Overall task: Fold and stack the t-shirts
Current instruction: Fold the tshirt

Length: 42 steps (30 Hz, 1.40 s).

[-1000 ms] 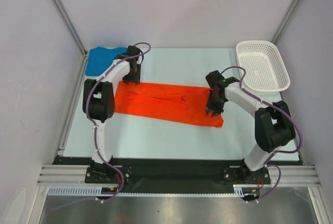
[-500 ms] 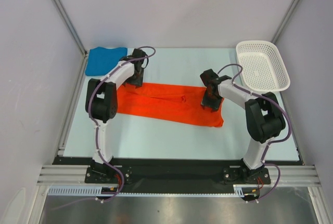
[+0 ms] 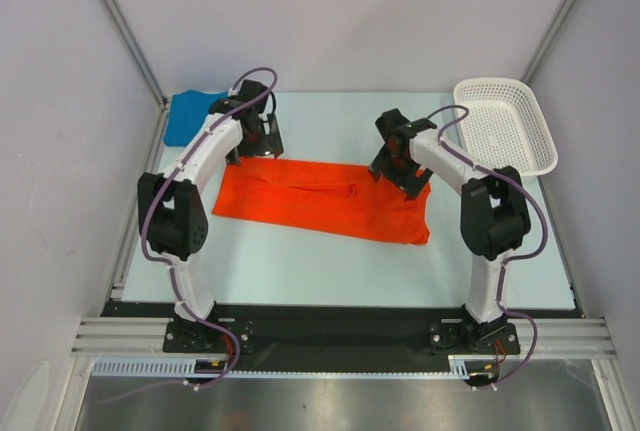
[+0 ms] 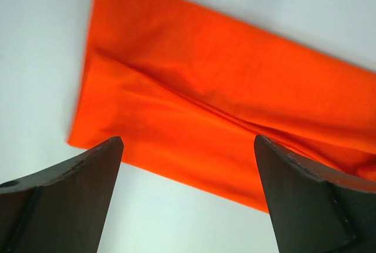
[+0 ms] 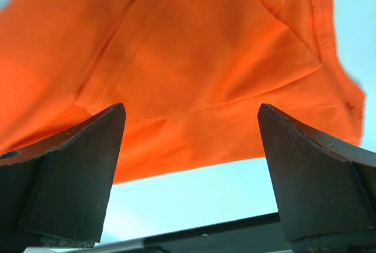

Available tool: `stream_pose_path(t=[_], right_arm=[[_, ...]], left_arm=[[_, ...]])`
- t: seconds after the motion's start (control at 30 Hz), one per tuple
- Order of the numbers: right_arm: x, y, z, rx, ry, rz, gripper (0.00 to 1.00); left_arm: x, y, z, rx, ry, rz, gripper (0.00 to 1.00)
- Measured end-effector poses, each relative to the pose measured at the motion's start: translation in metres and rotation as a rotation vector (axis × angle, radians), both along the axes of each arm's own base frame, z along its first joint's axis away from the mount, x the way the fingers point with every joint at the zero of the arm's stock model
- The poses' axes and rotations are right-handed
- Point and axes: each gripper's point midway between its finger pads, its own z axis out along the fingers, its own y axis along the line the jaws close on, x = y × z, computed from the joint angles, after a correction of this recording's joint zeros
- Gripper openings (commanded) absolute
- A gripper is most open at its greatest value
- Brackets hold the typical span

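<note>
The orange-red t-shirt (image 3: 320,201) lies flat on the table as a long folded band running from left to right. The blue t-shirt (image 3: 188,116) lies folded flat at the back left corner. My left gripper (image 3: 256,147) hovers open over the band's far left edge. Its wrist view shows the orange cloth (image 4: 205,100) ahead of the gripper (image 4: 188,197), with bare table between the fingers (image 4: 76,194). My right gripper (image 3: 398,167) is open above the band's far right end. The cloth (image 5: 194,59) lies beyond the gripper (image 5: 191,174), and nothing is between the fingers (image 5: 317,171).
A white perforated basket (image 3: 505,126) stands at the back right corner, close to the right arm. Grey walls and metal posts enclose the pale table (image 3: 320,266). A black rail runs along the near edge.
Both grippers have opened wide and let go of the orange t-shirt. They have risen and drawn back towards the far edge of the band, which now lies flat.
</note>
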Motion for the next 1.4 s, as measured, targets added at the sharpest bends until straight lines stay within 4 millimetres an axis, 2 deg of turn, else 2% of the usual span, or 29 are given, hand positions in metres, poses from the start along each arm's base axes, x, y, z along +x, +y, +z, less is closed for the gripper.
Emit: stream_pose_path(t=[0.1, 0.23, 0.33, 0.5, 0.7, 0.83, 0.9, 1.0, 1.13, 1.2, 1.3, 1.4], right_arm=[[0.005, 0.007, -0.004, -0.003, 0.016, -0.06, 1.0], [0.001, 0.013, -0.012, 0.012, 0.025, -0.126, 1.0], [-0.002, 0.014, -0.018, 0.012, 0.032, -0.148, 1.0], [-0.001, 0.011, -0.028, 0.003, 0.032, -0.174, 1.0], [-0.012, 0.003, -0.047, -0.023, 0.061, -0.197, 1.0], [-0.011, 0.002, -0.059, -0.03, 0.07, -0.205, 1.0], [-0.009, 0.0, -0.061, -0.036, 0.072, -0.204, 1.0], [-0.006, -0.001, -0.062, -0.046, 0.075, -0.181, 1.0], [0.009, -0.002, -0.062, -0.065, 0.067, -0.098, 1.0], [0.025, -0.001, -0.061, -0.078, 0.054, -0.029, 1.0], [0.054, 0.002, -0.061, -0.094, 0.035, 0.085, 1.0], [0.088, 0.007, -0.06, -0.111, 0.007, 0.187, 1.0]], left_arm=[[-0.022, -0.014, -0.023, -0.092, 0.076, 0.069, 1.0], [-0.043, -0.028, -0.047, -0.173, 0.183, 0.154, 1.0], [-0.043, -0.034, -0.053, -0.216, 0.198, 0.215, 1.0], [-0.039, -0.033, -0.066, -0.247, 0.22, 0.321, 0.99], [-0.021, -0.016, -0.095, -0.146, 0.248, 0.338, 0.99], [-0.025, -0.007, -0.099, -0.094, 0.24, 0.275, 1.0], [-0.03, -0.006, -0.095, -0.093, 0.222, 0.234, 1.0], [-0.042, -0.006, -0.075, -0.104, 0.177, 0.167, 1.0], [-0.052, -0.01, -0.018, -0.165, 0.026, 0.077, 1.0], [-0.059, -0.009, 0.012, -0.191, -0.071, 0.037, 1.0], [-0.072, -0.005, 0.047, -0.203, -0.177, -0.012, 0.98], [-0.08, -0.001, 0.063, -0.196, -0.231, -0.06, 0.97]])
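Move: My open right hand hovers about 7 cm above the red shirt's right part, whose middle lies about 3 cm back. The bunched fold is about 8 cm to the left and level with the hand; the shirt's near right corner is some 13 cm back and 7 cm right. From my left hand, that right part lies about 9 cm back, 29 cm right and 14 cm below. I lower my open right hand about 6 cm onto the shirt, turning the wrist slightly clockwise, then push the cloth forward some 9 cm under the spread fingertips, turning back counter-clockwise by about 20 degrees. Meanwhile my left hand, wide open, dips back and down over the left part, then rises again and draws farther back towards its base. ##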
